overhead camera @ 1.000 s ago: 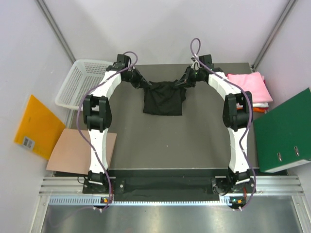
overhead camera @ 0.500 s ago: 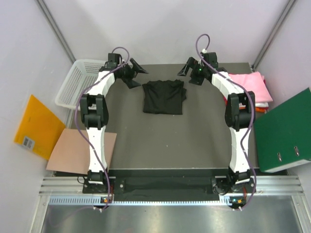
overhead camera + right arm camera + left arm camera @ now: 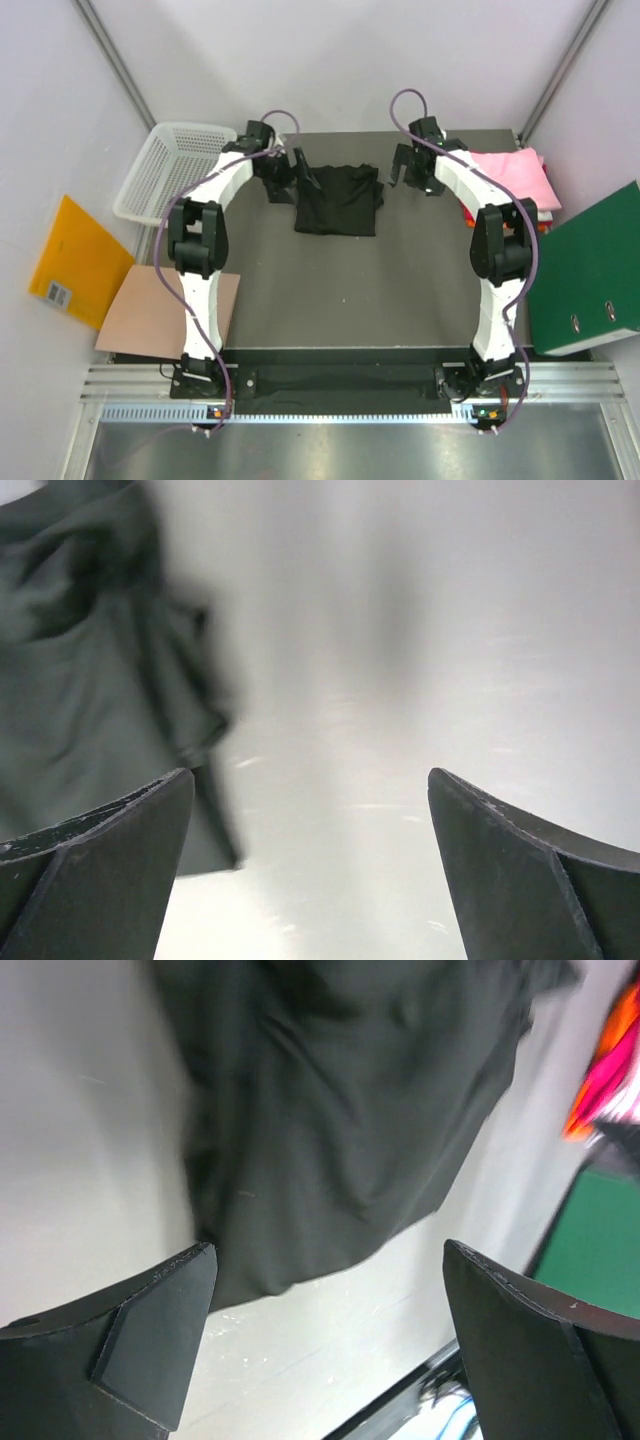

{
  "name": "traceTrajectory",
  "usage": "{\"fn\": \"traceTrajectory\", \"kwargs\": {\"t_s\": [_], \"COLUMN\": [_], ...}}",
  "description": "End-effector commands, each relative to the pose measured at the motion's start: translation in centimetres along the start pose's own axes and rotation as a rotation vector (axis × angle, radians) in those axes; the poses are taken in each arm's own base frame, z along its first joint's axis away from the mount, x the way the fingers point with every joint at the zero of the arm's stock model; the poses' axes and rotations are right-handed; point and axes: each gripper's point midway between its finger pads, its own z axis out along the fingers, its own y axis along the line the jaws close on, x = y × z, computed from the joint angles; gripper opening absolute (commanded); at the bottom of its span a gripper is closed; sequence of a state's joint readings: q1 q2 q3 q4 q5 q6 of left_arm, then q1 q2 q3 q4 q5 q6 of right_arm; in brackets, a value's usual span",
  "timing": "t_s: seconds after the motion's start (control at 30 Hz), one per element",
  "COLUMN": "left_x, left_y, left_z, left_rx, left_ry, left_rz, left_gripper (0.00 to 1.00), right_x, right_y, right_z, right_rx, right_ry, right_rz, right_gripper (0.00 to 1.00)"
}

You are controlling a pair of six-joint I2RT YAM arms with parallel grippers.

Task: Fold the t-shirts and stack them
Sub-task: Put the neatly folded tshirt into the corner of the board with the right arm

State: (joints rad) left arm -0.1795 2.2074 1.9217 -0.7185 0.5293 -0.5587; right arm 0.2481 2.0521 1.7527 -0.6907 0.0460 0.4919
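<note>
A black t-shirt (image 3: 338, 199) lies folded on the dark table at the far middle. It fills the upper part of the left wrist view (image 3: 340, 1110) and the left part of the right wrist view (image 3: 90, 690). My left gripper (image 3: 298, 178) is open and empty just left of the shirt (image 3: 330, 1350). My right gripper (image 3: 410, 172) is open and empty to the right of the shirt, above bare table (image 3: 310, 870). A stack of folded tees, pink (image 3: 512, 176) on top with orange and red edges (image 3: 535, 222) below, sits at the far right.
A white mesh basket (image 3: 168, 168) stands at the far left. A green folder (image 3: 585, 270) lies at the right. A brown card (image 3: 165, 310) and a yellow envelope (image 3: 80, 262) lie at the left of the table (image 3: 350, 290).
Both grippers let go of the black shirt, which dropped flat on the table. Both then opened wide and have come down beside the shirt, the left one closer to it.
</note>
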Motion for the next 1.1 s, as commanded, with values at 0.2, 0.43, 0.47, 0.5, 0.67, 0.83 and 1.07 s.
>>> {"fn": "traceTrajectory", "kwargs": {"t_s": [0.2,0.43,0.47,0.5,0.67,0.83,1.07], "left_x": [5.0,6.0,6.1,6.2,6.8,7.2,7.1], "left_y": [-5.0,-4.3,-4.4,-4.3,-3.8,-3.3,-3.6], "left_z": [2.3,2.4,2.3,2.4,2.5,2.6,2.7], "left_rx": [0.026,0.026,0.028,0.029,0.022,0.013,0.028], "left_ry": [0.1,0.119,0.121,0.122,0.131,0.134,0.128], "left_rz": [0.196,0.18,0.175,0.173,0.154,0.135,0.116], "left_gripper": [0.99,0.99,0.99,0.99,0.99,0.99,0.99], "right_x": [-3.4,-4.4,-4.4,-4.4,-4.3,-2.9,-1.1], "right_y": [-11.1,-18.3,-18.3,-18.2,-16.8,-17.0,-17.9], "right_z": [-5.3,-7.7,-7.6,-7.3,-4.7,-2.5,-0.5], "right_rx": [0.536,1.022,1.032,1.028,0.98,0.994,1.041], "right_ry": [-0.1,-0.024,-0.015,-0.015,-0.026,0.035,0.095], "right_rz": [-0.096,-0.289,-0.302,-0.306,-0.382,-0.441,-0.508], "right_gripper": [1.0,1.0,1.0,0.99,1.0,1.0,1.0]}}
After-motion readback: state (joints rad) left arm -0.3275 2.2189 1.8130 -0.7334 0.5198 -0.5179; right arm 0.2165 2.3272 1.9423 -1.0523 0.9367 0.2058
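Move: The stack of folded t-shirts lies about 21 cm to the right of the right gripper, 1 cm farther out and 6 cm lower; the green folder is some 33 cm right and 17 cm back, 2 cm lower. The folded black t-shirt's middle is 18 cm left of that gripper and 2 cm back. From the left gripper, the same shirt is 8 cm right, 1 cm back, 8 cm lower, the white basket 26 cm left, 4 cm out, 5 cm lower. Swing the right gripper about 17 cm right, away from the black t-shirt to the stack's near-left corner, rolling it some 60 degrees so the open fingers aim right and down; rise slightly on the way, then sink about 5 cm. Meanwhile bring the open left gripper back and right over the black shirt's near part, then lower it, turning it slightly clockwise. ##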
